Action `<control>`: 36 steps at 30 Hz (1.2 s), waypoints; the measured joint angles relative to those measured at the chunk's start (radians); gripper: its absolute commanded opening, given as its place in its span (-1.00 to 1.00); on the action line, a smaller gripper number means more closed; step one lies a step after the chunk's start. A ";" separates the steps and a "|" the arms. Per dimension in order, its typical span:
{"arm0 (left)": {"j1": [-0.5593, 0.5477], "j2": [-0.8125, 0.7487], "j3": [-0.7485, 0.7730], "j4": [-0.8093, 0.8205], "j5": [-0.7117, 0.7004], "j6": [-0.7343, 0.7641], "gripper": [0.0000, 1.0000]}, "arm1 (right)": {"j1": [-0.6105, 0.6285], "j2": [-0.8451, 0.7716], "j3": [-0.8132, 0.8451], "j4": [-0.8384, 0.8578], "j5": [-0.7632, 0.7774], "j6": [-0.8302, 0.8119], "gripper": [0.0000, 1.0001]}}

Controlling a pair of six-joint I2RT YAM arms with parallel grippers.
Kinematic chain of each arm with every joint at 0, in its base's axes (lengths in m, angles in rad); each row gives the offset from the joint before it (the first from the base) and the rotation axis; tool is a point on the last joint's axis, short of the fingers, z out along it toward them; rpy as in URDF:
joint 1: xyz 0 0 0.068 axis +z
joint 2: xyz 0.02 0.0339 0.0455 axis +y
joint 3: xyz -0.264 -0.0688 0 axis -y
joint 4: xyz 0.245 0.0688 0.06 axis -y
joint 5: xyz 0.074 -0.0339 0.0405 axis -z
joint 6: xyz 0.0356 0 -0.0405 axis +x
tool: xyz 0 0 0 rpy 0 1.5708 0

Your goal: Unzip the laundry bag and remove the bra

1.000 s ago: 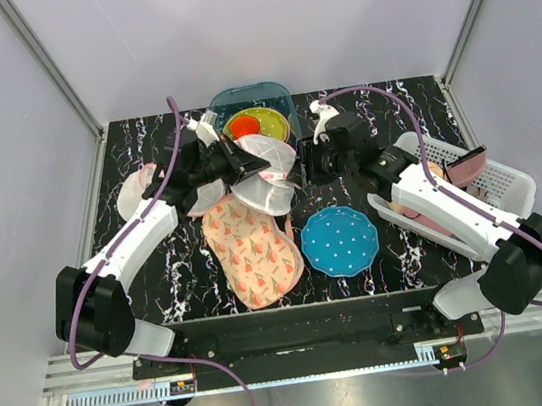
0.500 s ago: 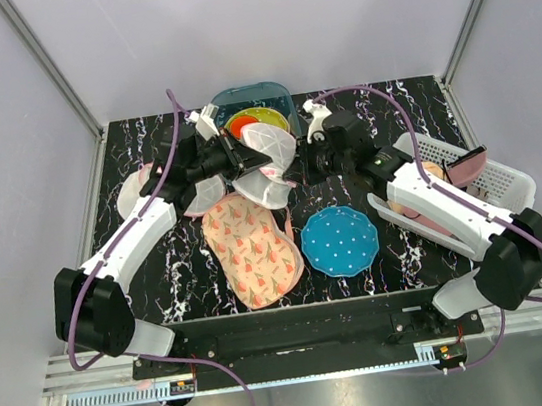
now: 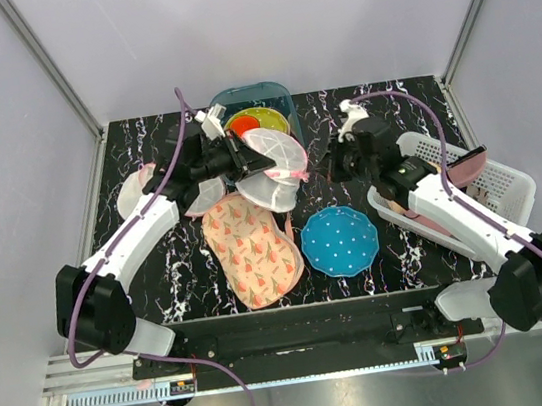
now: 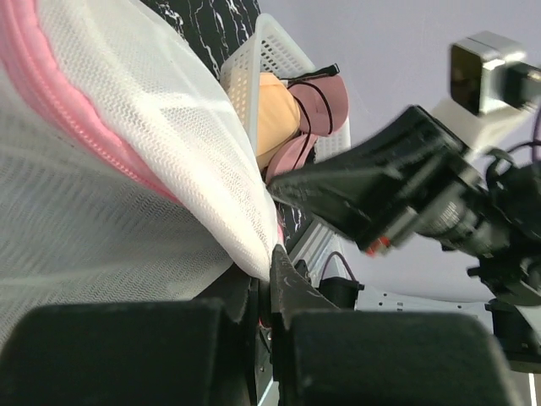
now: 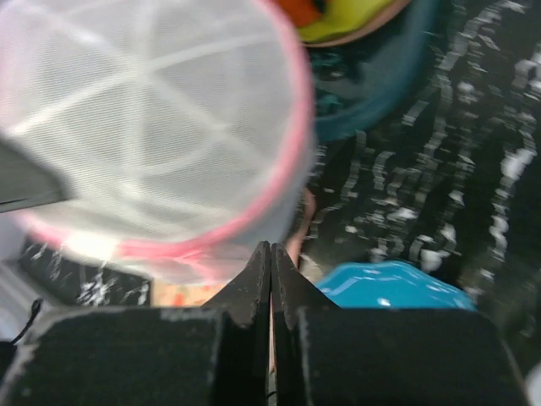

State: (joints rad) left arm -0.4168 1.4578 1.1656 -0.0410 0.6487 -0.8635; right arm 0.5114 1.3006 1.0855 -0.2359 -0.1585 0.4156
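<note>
The laundry bag [image 3: 272,165] is a white mesh pouch with pink zip trim, held up above the table at the back centre. My left gripper [image 3: 238,159] is shut on its edge; in the left wrist view the mesh [image 4: 127,169] is pinched between the fingertips of that gripper [image 4: 270,264]. My right gripper [image 3: 329,162] is shut and sits just right of the bag, with a small gap to it. In the right wrist view the blurred bag [image 5: 152,127] fills the space beyond the closed tips of the right gripper [image 5: 270,249]. The bra is not visible.
A teal bin [image 3: 254,96] with yellow and orange dishes stands behind the bag. A pink floral fabric piece [image 3: 250,246] and a blue dotted mat [image 3: 339,239] lie in front. A white basket [image 3: 485,183] with peach and pink cloths is at the right. A pale cloth [image 3: 133,194] lies at the left.
My right gripper has pulled back to the right, away from the bag. My left gripper keeps its hold, and the bag has shifted slightly back.
</note>
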 measured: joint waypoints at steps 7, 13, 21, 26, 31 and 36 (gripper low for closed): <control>0.007 0.000 0.034 -0.032 0.035 0.019 -1.00 | -0.095 -0.008 -0.063 -0.077 0.033 -0.003 -0.44; 0.008 0.000 0.059 -0.037 0.064 0.045 -1.00 | -0.097 0.004 -0.043 -0.097 0.016 -0.001 0.57; 0.008 0.000 0.093 -0.064 0.127 0.094 -1.00 | -0.224 0.107 0.005 -0.013 -0.162 0.118 0.79; 0.008 0.000 0.093 -0.083 0.155 0.114 -1.00 | -0.241 0.164 0.005 0.076 -0.285 0.217 0.84; 0.015 0.000 0.103 -0.079 0.176 0.127 -1.00 | -0.249 0.167 -0.003 0.129 -0.327 0.261 0.85; 0.014 0.008 0.113 -0.076 0.198 0.134 -1.00 | -0.251 0.166 -0.048 0.189 -0.369 0.299 0.85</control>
State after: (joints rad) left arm -0.4030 1.4662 1.2789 -0.1169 0.8471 -0.7300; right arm 0.2600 1.4670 1.0374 -0.0471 -0.5270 0.7147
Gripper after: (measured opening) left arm 0.027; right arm 0.919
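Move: The laundry bag hangs from the left fingers, its middle roughly 9 cm to the left of the right hand and a little lower; its pink zip end is nearer, some 4 cm to the left and 1 cm back. On the table about 22 cm below, the teal tray lies 9 cm ahead and 11 cm left, the blue plate 16 cm back and 2 cm right. From the left hand that zip end is 6 cm right, 3 cm back. The laundry bag stays pinched in the left fingers, raised about 4 cm and drawn back 2 cm while that wrist turns slightly clockwise. Beside it the right hand, shut and empty, darts right and down about 5 cm, opens nearly wide, then swings forward and a little back left along the bag's right side, rolling its left side up and tipping down, some 25 degrees in all. ##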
